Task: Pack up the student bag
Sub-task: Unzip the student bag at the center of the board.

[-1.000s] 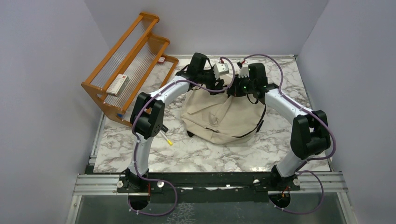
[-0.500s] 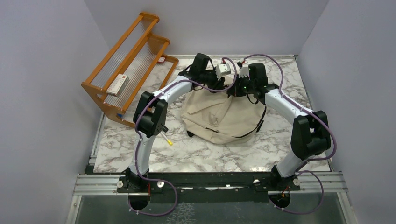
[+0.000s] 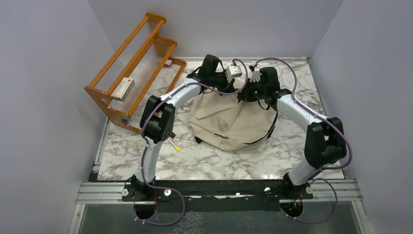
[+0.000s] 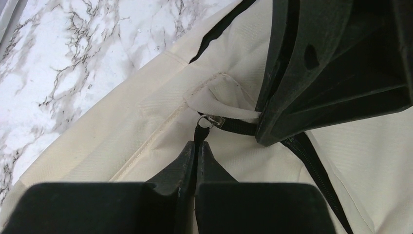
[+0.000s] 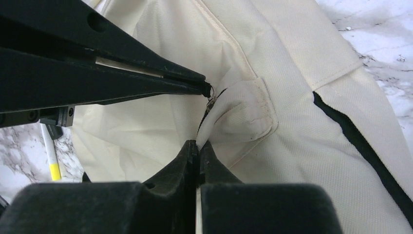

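Note:
The student bag [image 3: 229,124], cream canvas with black zipper lines, lies slumped mid-table. Both grippers meet at its far top edge. My left gripper [image 4: 197,145] is shut on the black zipper pull [image 4: 199,131], which hangs from a small metal ring at the end of the zipper. My right gripper [image 5: 198,144] is shut on a fold of the cream fabric tab [image 5: 243,114] at that same zipper end. The two grippers nearly touch, tip to tip. The zipper [image 4: 316,170] looks closed, and the bag's inside is hidden.
A wooden rack [image 3: 134,68] stands at the back left with a small box [image 3: 122,87] on its shelf. A white pen with a yellow tip [image 3: 174,145] lies on the marble table left of the bag. Grey walls close in on three sides.
My left gripper has closed from open onto the zipper pull. Both arms have shifted only slightly; the right gripper has kept its hold on the fabric tab.

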Robot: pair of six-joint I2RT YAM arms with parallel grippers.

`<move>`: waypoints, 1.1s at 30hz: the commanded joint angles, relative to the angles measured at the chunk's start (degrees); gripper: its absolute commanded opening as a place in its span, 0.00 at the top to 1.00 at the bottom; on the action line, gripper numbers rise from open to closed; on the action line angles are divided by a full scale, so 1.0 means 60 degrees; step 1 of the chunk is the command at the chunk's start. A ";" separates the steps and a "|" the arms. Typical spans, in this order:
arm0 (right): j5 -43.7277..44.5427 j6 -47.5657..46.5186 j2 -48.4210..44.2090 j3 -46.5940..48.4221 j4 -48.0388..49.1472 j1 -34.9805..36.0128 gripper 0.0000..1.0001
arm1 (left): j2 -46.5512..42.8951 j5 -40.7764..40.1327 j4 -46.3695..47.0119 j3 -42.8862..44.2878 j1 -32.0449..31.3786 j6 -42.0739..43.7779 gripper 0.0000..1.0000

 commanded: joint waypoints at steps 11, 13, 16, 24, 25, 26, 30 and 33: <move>0.2277 0.3083 -0.1141 0.0246 -0.0822 -0.0060 0.59 | -0.0368 0.0075 -0.0070 -0.0717 -0.0126 0.0461 1.00; 0.2405 0.3570 -0.0960 0.0405 -0.1002 -0.0139 0.57 | -0.0444 0.0071 -0.0062 -0.0854 -0.0141 0.0517 1.00; 0.2198 0.4126 -0.0530 0.0641 -0.1139 -0.0236 0.54 | -0.0509 0.0061 -0.0061 -0.0959 -0.0164 0.0561 1.00; 0.1195 0.4417 0.1078 0.1670 -0.1329 -0.0314 0.46 | -0.0549 0.0122 -0.0040 -0.1026 -0.0309 0.0557 1.00; 0.1188 0.4437 0.1218 0.1776 -0.1335 -0.0316 0.46 | -0.0561 0.0129 -0.0040 -0.1066 -0.0355 0.0597 1.00; 0.1217 0.4440 0.1352 0.1854 -0.1341 -0.0316 0.46 | -0.0592 0.0130 -0.0041 -0.1102 -0.0387 0.0644 1.00; 0.1465 0.4414 0.1793 0.2181 -0.1484 -0.0331 0.45 | -0.0748 0.0119 -0.0040 -0.1348 -0.0493 0.0838 1.00; 0.1636 0.4337 0.2030 0.2325 -0.1603 -0.0370 0.46 | -0.0859 0.0115 -0.0037 -0.1529 -0.0530 0.0939 1.00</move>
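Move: At the left fingertips, which are shut on the pull cord, the zip slider sits about 3 cm to the right, 1 cm back and 1 cm lower. The right fingers still grip cloth; the stitched flap at the zip's end lies some 4 cm ahead of them, 1 cm right and 2 cm lower. From the right hand, the black strap lies about 10 cm back and 13 cm right; the black slit lies about 17 cm back and 7 cm left of the left hand. Letting go of the cloth, the right hand opens halfway and lifts about 4 cm, drifting right, then goes forward and down to bring its fingers astride the fold by the stitched flap, having turned clockwise and tipped down some 30 degrees altogether. Meanwhile the left hand keeps its pinch on the pull cord, sinking first and then drawing the cord back towards the robot. ##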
